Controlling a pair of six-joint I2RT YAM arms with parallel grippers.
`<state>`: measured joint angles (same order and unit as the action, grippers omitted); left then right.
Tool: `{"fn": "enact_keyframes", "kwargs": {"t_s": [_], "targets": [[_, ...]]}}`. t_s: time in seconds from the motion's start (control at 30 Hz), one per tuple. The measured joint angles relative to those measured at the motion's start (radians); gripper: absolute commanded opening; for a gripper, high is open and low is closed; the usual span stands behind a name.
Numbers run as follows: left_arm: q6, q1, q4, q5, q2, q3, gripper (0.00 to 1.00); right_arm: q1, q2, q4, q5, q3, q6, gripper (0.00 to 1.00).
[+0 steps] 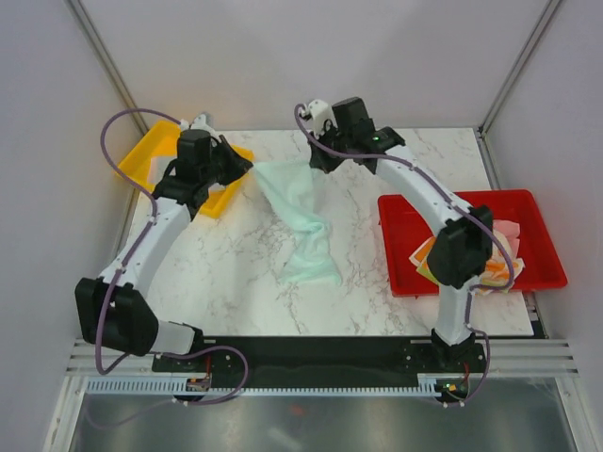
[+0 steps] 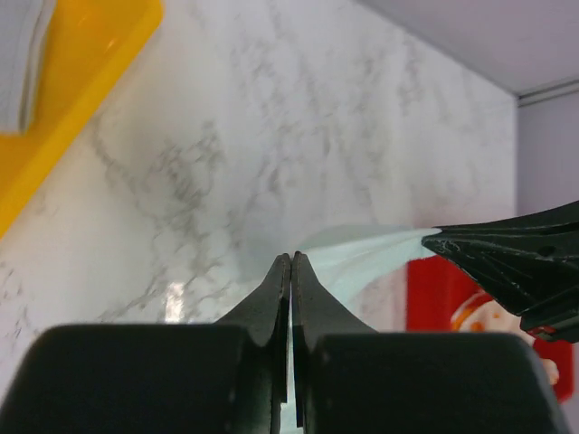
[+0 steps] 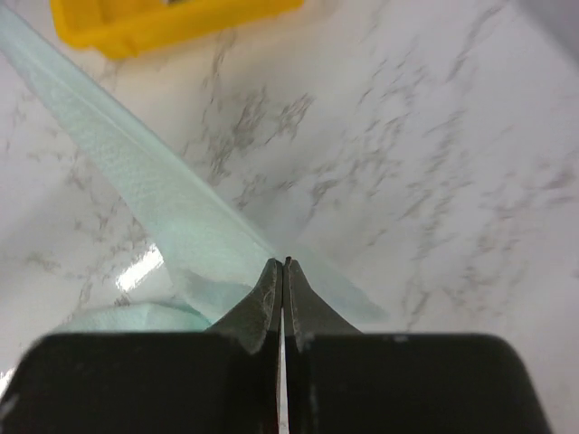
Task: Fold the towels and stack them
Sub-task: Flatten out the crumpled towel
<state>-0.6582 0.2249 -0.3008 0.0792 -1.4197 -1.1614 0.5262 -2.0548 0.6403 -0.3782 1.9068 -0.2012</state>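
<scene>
A mint green towel (image 1: 297,202) is stretched in the air between my two grippers at the back of the table. Its lower part trails down onto the marble (image 1: 313,264). My left gripper (image 1: 251,169) is shut on the towel's left corner. In the left wrist view, the cloth (image 2: 362,258) runs from the left gripper (image 2: 291,257) to the right gripper's black tip (image 2: 427,240). My right gripper (image 1: 316,165) is shut on the other corner, and in the right wrist view the taut edge (image 3: 136,172) leads up and left from the right gripper (image 3: 285,263). More towels, cream with orange print (image 1: 426,259) and pale pink (image 1: 509,231), lie in the red tray (image 1: 400,212).
A yellow tray (image 1: 151,151) sits at the back left corner, just behind my left arm. Something pale grey (image 2: 18,63) lies in the yellow tray (image 2: 81,81). The right arm's forearm crosses above the red tray. White walls close in the table on three sides.
</scene>
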Motion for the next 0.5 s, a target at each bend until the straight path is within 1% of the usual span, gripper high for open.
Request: {"fn": "enact_keyframes", "kwargs": {"t_s": [0.1, 0.2, 0.3, 0.37, 0.5], "targets": [[0.021, 0.006, 0.019, 0.063, 0.07, -0.107, 0.02, 0.011, 0.183, -0.014, 0.149, 0.033, 0.049, 0.0], [0.03, 0.008, 0.036, 0.156, 0.158, -0.133, 0.02, 0.057, 0.372, -0.021, 0.248, 0.021, 0.082, 0.0], [0.032, 0.013, 0.043, 0.267, 0.245, -0.131, 0.02, 0.13, 0.55, -0.024, 0.291, -0.056, 0.105, 0.0], [0.032, 0.02, 0.043, 0.324, 0.296, -0.122, 0.02, 0.169, 0.642, -0.02, 0.298, -0.113, 0.126, 0.0], [0.031, 0.035, 0.007, 0.392, 0.414, -0.102, 0.02, 0.229, 0.766, 0.008, 0.307, -0.184, 0.182, 0.0]]}}
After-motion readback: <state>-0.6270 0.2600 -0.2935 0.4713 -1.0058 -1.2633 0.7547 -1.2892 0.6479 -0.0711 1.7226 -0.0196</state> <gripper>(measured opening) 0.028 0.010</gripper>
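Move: Between and below the two hands, which pinch its raised corners, hangs the mint towel: its middle is about 8 cm back, 11 cm right and 13 cm below the left hand, and some 10 cm back, 4 cm left and 9 cm below the right. The yellow bin lies roughly 12 cm ahead, 19 cm left and 18 cm below the left hand; the red bin about 11 cm back, 38 cm right and 14 cm below the right. Swinging up fast together, both hands keep their pinch on the towel's corners, rising steeply first and then drawing back towards the bases. The left climbs some 20 cm and comes back about 12, the right about 26 and 17; both tip their fingers upward by roughly 25 degrees, the left also turning clockwise. ##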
